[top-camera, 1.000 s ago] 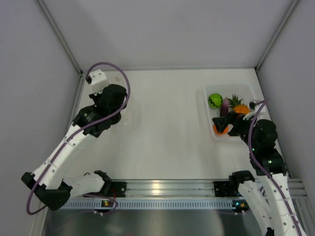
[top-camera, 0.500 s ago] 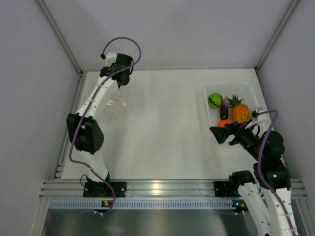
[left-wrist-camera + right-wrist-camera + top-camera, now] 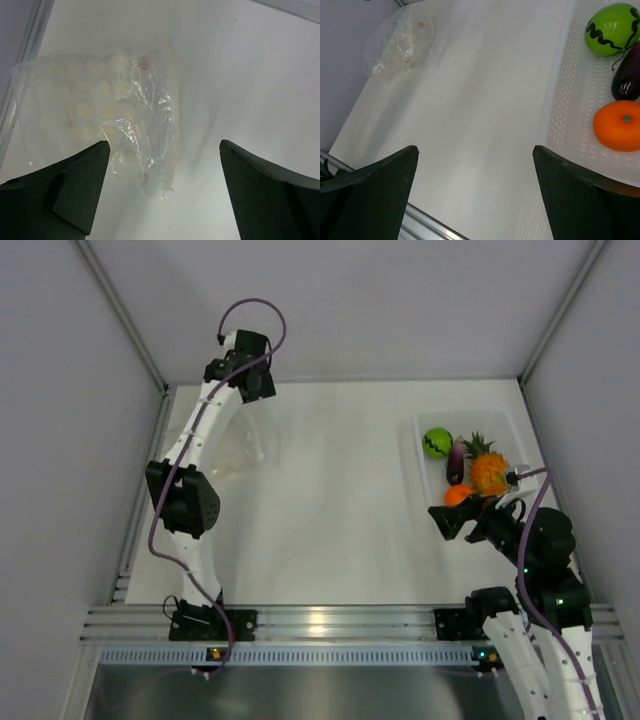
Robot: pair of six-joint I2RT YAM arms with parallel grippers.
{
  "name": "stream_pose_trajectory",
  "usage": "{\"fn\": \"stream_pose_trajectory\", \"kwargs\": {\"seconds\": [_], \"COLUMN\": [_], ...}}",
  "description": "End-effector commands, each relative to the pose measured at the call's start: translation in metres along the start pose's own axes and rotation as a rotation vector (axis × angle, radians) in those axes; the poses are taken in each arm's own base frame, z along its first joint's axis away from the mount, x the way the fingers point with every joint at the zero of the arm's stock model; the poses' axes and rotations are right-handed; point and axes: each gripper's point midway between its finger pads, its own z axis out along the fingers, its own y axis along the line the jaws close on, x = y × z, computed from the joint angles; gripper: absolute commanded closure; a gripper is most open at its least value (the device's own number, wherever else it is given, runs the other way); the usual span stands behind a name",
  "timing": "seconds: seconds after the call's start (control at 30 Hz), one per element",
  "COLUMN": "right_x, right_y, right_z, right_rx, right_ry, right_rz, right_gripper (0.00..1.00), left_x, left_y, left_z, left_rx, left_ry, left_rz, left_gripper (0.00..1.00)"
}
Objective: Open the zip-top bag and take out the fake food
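Observation:
The zip-top bag [image 3: 100, 110], clear with white dots, lies flat and crumpled on the table at the far left [image 3: 237, 452]; no toy shows inside it. My left gripper [image 3: 164, 144] hangs open above its near corner, high at the back left [image 3: 248, 378], touching nothing. The fake food sits in the white tray [image 3: 505, 425]: green ball [image 3: 437, 443], purple eggplant [image 3: 456, 462], pineapple [image 3: 489, 469] and orange [image 3: 458, 495]. My right gripper [image 3: 444, 520] stands open and empty just in front of the tray's near left corner [image 3: 474, 148].
The perforated tray wall [image 3: 570, 100] runs along the right of the right wrist view, with the green ball [image 3: 612, 30], eggplant [image 3: 627, 80] and orange [image 3: 620, 125] behind it. Enclosure walls close in left, right and back. A metal rail [image 3: 320, 620] crosses the near edge.
The left arm has swung down and back from higher over the bag, which lies on the table; its jaws now stand open. The right gripper drew back from the tray, leaving the orange inside.

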Motion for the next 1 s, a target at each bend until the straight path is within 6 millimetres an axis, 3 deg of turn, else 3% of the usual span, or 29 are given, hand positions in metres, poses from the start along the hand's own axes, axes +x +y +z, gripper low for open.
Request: {"fn": "stream_pose_trajectory", "kwargs": {"seconds": [0.0, 0.07, 0.1, 0.13, 0.17, 0.2, 0.23, 0.27, 0.33, 0.4, 0.43, 0.5, 0.53, 0.63, 0.77, 0.97], "right_x": [-0.017, -0.023, -0.025, -0.030, -0.038, -0.043, -0.048, -0.056, -0.064, -0.077, -0.081, -0.093, -0.098, -0.108, -0.105, -0.100], "right_y": [0.003, -0.008, -0.013, -0.020, -0.032, -0.037, -0.041, -0.039, -0.035, -0.023, -0.023, -0.018, -0.023, -0.029, -0.040, -0.040], "right_z": [-0.009, -0.009, -0.010, -0.013, -0.019, -0.024, -0.029, -0.035, -0.039, -0.046, -0.046, -0.050, -0.051, -0.054, -0.051, -0.049], "right_rx": [0.024, 0.083, 0.115, 0.153, 0.238, 0.273, 0.310, 0.316, 0.315, 0.284, 0.295, 0.297, 0.329, 0.378, 0.422, 0.401], "right_ry": [-0.054, -0.078, -0.090, -0.111, -0.144, -0.162, -0.179, -0.196, -0.206, -0.221, -0.219, -0.230, -0.230, -0.240, -0.232, -0.247], "right_rz": [-0.032, -0.043, -0.056, -0.066, -0.077, -0.100, -0.111, -0.120, -0.151, -0.176, -0.181, -0.206, -0.210, -0.236, -0.252, -0.263], "right_gripper": [0.01, 0.01, 0.00, 0.01, 0.01, 0.01, 0.01, 0.01, 0.01, 0.01, 0.01, 0.01, 0.01, 0.01, 0.01, 0.00], "left_x": [-0.072, -0.067, -0.070, -0.067, -0.046, -0.040, -0.042, -0.018, -0.006, 0.018, 0.023, 0.042, 0.046, 0.064, 0.086, 0.102], "left_y": [0.005, 0.007, 0.019, 0.026, 0.028, 0.037, 0.059, 0.065, 0.097, 0.117, 0.134, 0.148, 0.164, 0.181, 0.201, 0.219], "left_z": [-0.109, -0.134, -0.163, -0.179, -0.178, -0.185, -0.218, -0.206, -0.236, -0.237, -0.258, -0.259, -0.274, -0.280, -0.311, -0.332], "left_rx": [0.248, 0.332, 0.372, 0.397, 0.413, 0.410, 0.430, 0.400, 0.399, 0.370, 0.385, 0.367, 0.367, 0.357, 0.437, 0.460], "left_ry": [-0.174, -0.168, -0.202, -0.212, -0.169, -0.175, -0.245, -0.213, -0.292, -0.302, -0.358, -0.372, -0.428, -0.468, -0.579, -0.633], "left_rz": [-0.137, -0.133, -0.149, -0.157, -0.137, -0.143, -0.173, -0.151, -0.163, -0.136, -0.151, -0.112, -0.127, -0.092, -0.088, -0.090], "left_gripper": [0.02, 0.02, 0.02, 0.02, 0.02, 0.02, 0.02, 0.02, 0.02, 0.02, 0.02, 0.02, 0.02, 0.02, 0.02, 0.02]}}
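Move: The empty bag already lies flat on the table, its middle some 2 cm ahead of the open left hand, about 12 cm to its left and 21 cm below. The white tray's middle is roughly 30 cm ahead of the right hand, 17 cm to its right and 24 cm below; the orange in it lies about 21 cm ahead and 11 cm right, the watermelon about 37 cm ahead and 8 cm right. From the right hand the bag lies some 35 cm ahead and 43 cm left. Up and then back, the left arm quickly withdraws from over the table, rising some 16 cm overall and coming about 37 cm towards its base, away from the bag, drifting left late on, while its wrist tips up about 40 degrees. The right hand swings about 8 cm right and lifts nearly as much, turning clockwise to face the tray. Both stay open and empty. ##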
